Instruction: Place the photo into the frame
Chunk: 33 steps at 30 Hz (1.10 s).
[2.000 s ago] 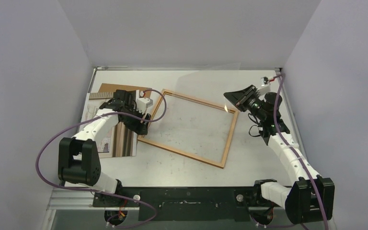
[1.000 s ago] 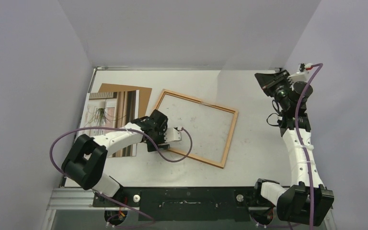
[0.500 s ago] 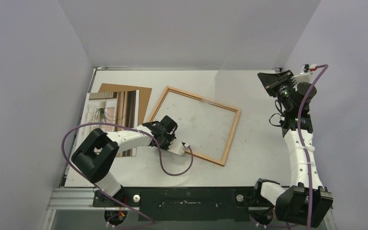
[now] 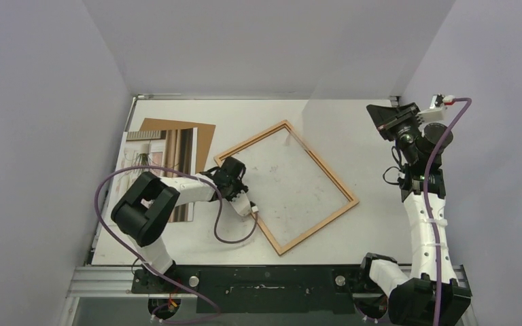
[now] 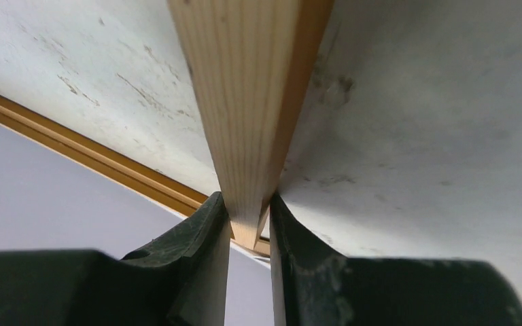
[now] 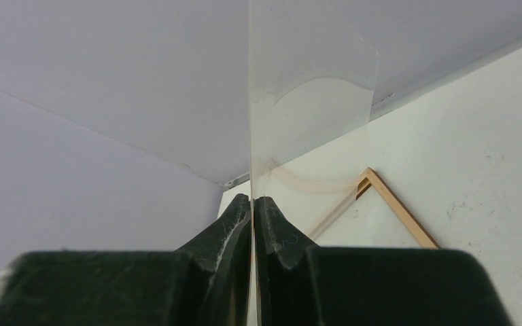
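The frame (image 4: 323,164), a narrow light-brown wooden rectangle, lies skewed like a diamond on the white table. My left gripper (image 4: 235,185) is shut on its left rail; in the left wrist view the wooden rail (image 5: 251,102) is pinched between both fingers at my left gripper (image 5: 250,227). The photo (image 4: 156,155) lies face up at the far left, showing plant stems and stripes. My right gripper (image 4: 385,119) is raised at the back right, shut on the edge of a clear pane (image 6: 309,102), which stands upright from my right gripper (image 6: 252,204). A corner of the frame (image 6: 394,207) shows beyond it.
A brown fibreboard backing sheet (image 4: 205,138) lies under the photo's far edge. Grey walls close in the table on the left, back and right. The left arm's purple cable (image 4: 234,234) loops over the table near the frame's lower left rail.
My left gripper closed on the frame's left rail and swung the frame clockwise. The right gripper has stayed raised at the back right with the pane.
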Each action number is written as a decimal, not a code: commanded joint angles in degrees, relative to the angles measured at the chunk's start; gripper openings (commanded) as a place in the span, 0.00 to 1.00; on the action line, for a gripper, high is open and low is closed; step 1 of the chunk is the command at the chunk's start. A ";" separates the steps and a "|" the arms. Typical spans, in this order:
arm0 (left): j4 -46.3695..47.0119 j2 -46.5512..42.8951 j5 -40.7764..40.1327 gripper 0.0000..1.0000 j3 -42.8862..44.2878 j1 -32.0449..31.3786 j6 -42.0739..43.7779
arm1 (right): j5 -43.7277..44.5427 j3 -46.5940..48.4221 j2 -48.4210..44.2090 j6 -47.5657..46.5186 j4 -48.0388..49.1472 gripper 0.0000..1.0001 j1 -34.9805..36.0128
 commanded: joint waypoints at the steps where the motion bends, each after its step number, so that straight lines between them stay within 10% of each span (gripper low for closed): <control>1: 13.61 2.45 5.19 0.15 1.21 4.70 17.31 | -1.13 0.13 -2.35 1.79 3.40 0.05 -0.25; 11: 33.35 5.44 12.32 0.44 5.64 10.72 16.08 | -0.41 -0.40 -2.60 2.61 4.19 0.05 1.64; 15: 27.57 -0.54 9.77 0.56 4.75 9.79 5.54 | -0.10 -0.19 -2.57 2.02 3.94 0.05 1.95; 25: -32.79 -2.58 14.67 0.67 36.27 9.21 -74.25 | 0.39 0.47 -2.69 1.15 3.84 0.05 1.85; 33: -29.06 1.81 24.16 0.88 32.96 10.61 -112.17 | 0.84 1.58 -3.09 0.78 2.52 0.05 1.88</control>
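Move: The left fingers already pinch the frame's left rail near its left corner; the frame's middle lies about 16 cm to their right and 3 cm nearer the base, all roughly at finger height. The photo sits some 20 cm to the left, level with them, partly over the brown board, whose middle is about 15 cm left and 4 cm farther out. From the raised right hand, the frame's middle is about 17 cm left, 4 cm back and 36 cm below. Left hand drags the pinched rail forward, lets go, then rises about 15 cm, drawing back and turning counter-clockwise. ##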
